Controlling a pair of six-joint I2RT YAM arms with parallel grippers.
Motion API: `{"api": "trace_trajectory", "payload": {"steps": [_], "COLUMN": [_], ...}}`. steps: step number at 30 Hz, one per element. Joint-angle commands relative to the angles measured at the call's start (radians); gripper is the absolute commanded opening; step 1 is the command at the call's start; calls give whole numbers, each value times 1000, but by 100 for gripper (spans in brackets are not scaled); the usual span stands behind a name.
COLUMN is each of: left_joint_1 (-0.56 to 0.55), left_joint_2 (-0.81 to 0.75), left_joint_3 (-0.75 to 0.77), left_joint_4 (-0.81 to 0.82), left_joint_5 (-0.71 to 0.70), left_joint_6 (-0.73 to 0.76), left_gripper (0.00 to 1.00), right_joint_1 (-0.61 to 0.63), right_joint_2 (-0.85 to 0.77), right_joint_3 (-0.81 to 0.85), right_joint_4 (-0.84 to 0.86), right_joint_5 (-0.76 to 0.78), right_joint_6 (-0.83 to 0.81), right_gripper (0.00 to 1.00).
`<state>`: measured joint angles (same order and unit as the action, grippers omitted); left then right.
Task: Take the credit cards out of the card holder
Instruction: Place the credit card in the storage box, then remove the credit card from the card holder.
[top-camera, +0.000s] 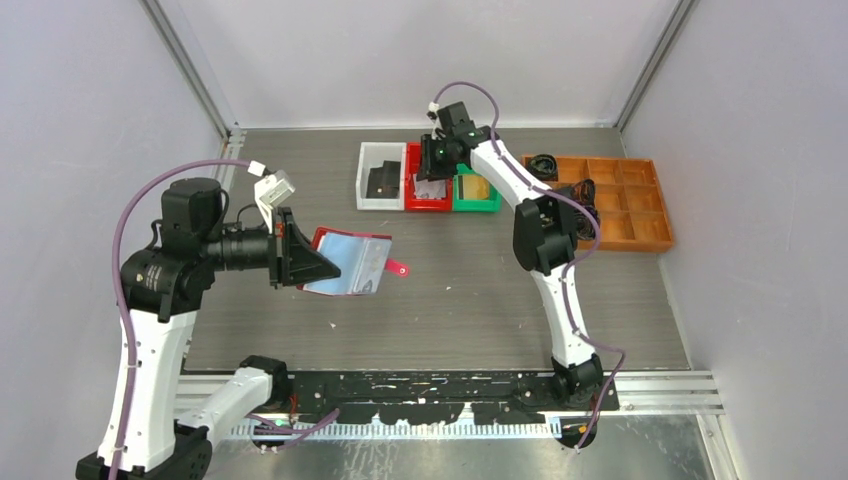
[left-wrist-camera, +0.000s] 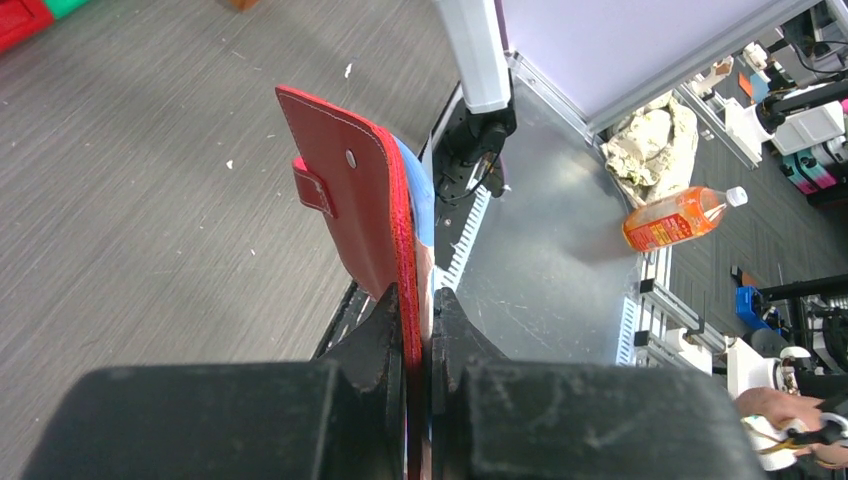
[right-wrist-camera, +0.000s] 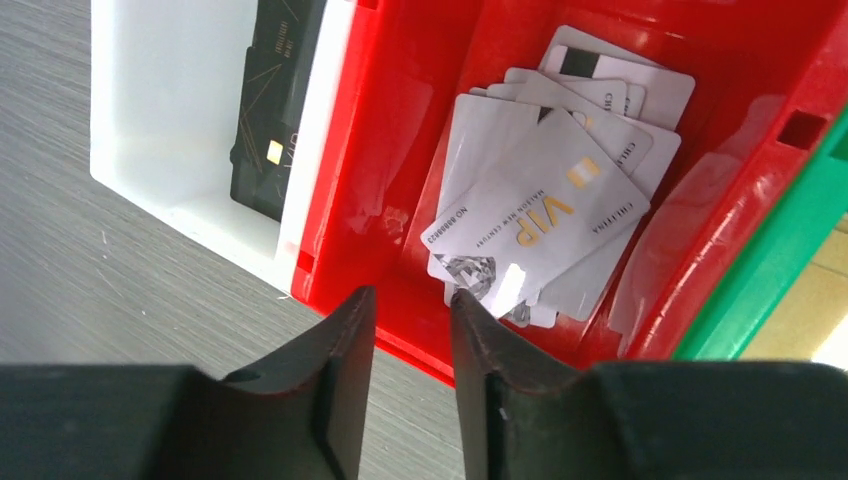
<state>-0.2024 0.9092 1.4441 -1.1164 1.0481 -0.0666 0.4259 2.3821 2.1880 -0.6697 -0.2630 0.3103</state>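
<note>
My left gripper (top-camera: 300, 262) is shut on the red card holder (top-camera: 350, 262), lifted off the table with its pale blue inner pages facing up. In the left wrist view the card holder (left-wrist-camera: 360, 215) stands edge-on between my fingers (left-wrist-camera: 378, 330), its snap tab at the left. My right gripper (right-wrist-camera: 410, 300) hangs open over the red bin (right-wrist-camera: 430, 110), with nothing between its fingers. Several pale credit cards (right-wrist-camera: 540, 200) lie piled in that bin, the top one marked VIP. A dark card (right-wrist-camera: 270, 110) lies in the white bin (right-wrist-camera: 160, 120).
White (top-camera: 378, 178), red (top-camera: 428, 205) and green bins (top-camera: 476, 192) stand in a row at the back. An orange divided tray (top-camera: 620, 205) with dark items sits at the back right. The metal rail runs along the near table edge (top-camera: 450, 385).
</note>
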Motion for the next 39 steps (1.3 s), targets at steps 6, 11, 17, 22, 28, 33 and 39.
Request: {"api": "trace_trajectory", "payload": {"steps": [6,11,17,22,28,33,39], "left_joint_1": [4,4,4,4,4,4,4], "left_joint_2": [-7,-10,-21,-3,11,13,-3], "left_joint_3": [51,42,-26,-35,-40,-65,-92], "left_joint_4": [37,162,421,552,661,737,772], "left_joint_5": [27,35,5,3,18,21,34], "left_joint_6": [7,-80,-303,-411,-490,-570,-615], "left_gripper": [0,0,0,0,0,0,0], "right_joint_1": [44,62,77,210,409,501,511], "right_joint_2": [-374,-734,-1149,-1336,-1370,-1288,-1154], "right_joint_3": [-151,-467,-1144,-1405,-1502,-1522,-1523], "right_joint_4": [128,326,1152,1389,1452,1620,1905], "right_joint_5": [62,-136,-326,-164,-49,16,91], "right_joint_6": [-37,102,759,921,863,870,923], "right_gripper": [57,79,99,99,99,100,98]}}
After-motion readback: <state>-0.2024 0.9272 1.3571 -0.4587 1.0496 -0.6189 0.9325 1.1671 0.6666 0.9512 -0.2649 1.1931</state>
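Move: The next card, in the card holder still pinched by the left gripper, lies about 38 cm back, 11 cm left and 27 cm above the right hand. From the left hand it is some 5 cm to the right, about 1 cm ahead and 1 cm lower. The red bin's middle is about 5 cm ahead of the right hand and 1 cm left; level with that bin, the white bin is 10 cm left of the hand and the green bin 9 cm right, all roughly 8 cm below. Lift the right gripper clear of the red bin and sweep it back about 35 cm, rising nearly 30 cm, then slightly left towards the holder's free edge; open the fingers wide on the way and roll the wrist some 75 degrees so they point left at the card. Meanwhile, raise the left gripper and carry it forward, levelling the fingertips, keeping its pinch on the holder. ##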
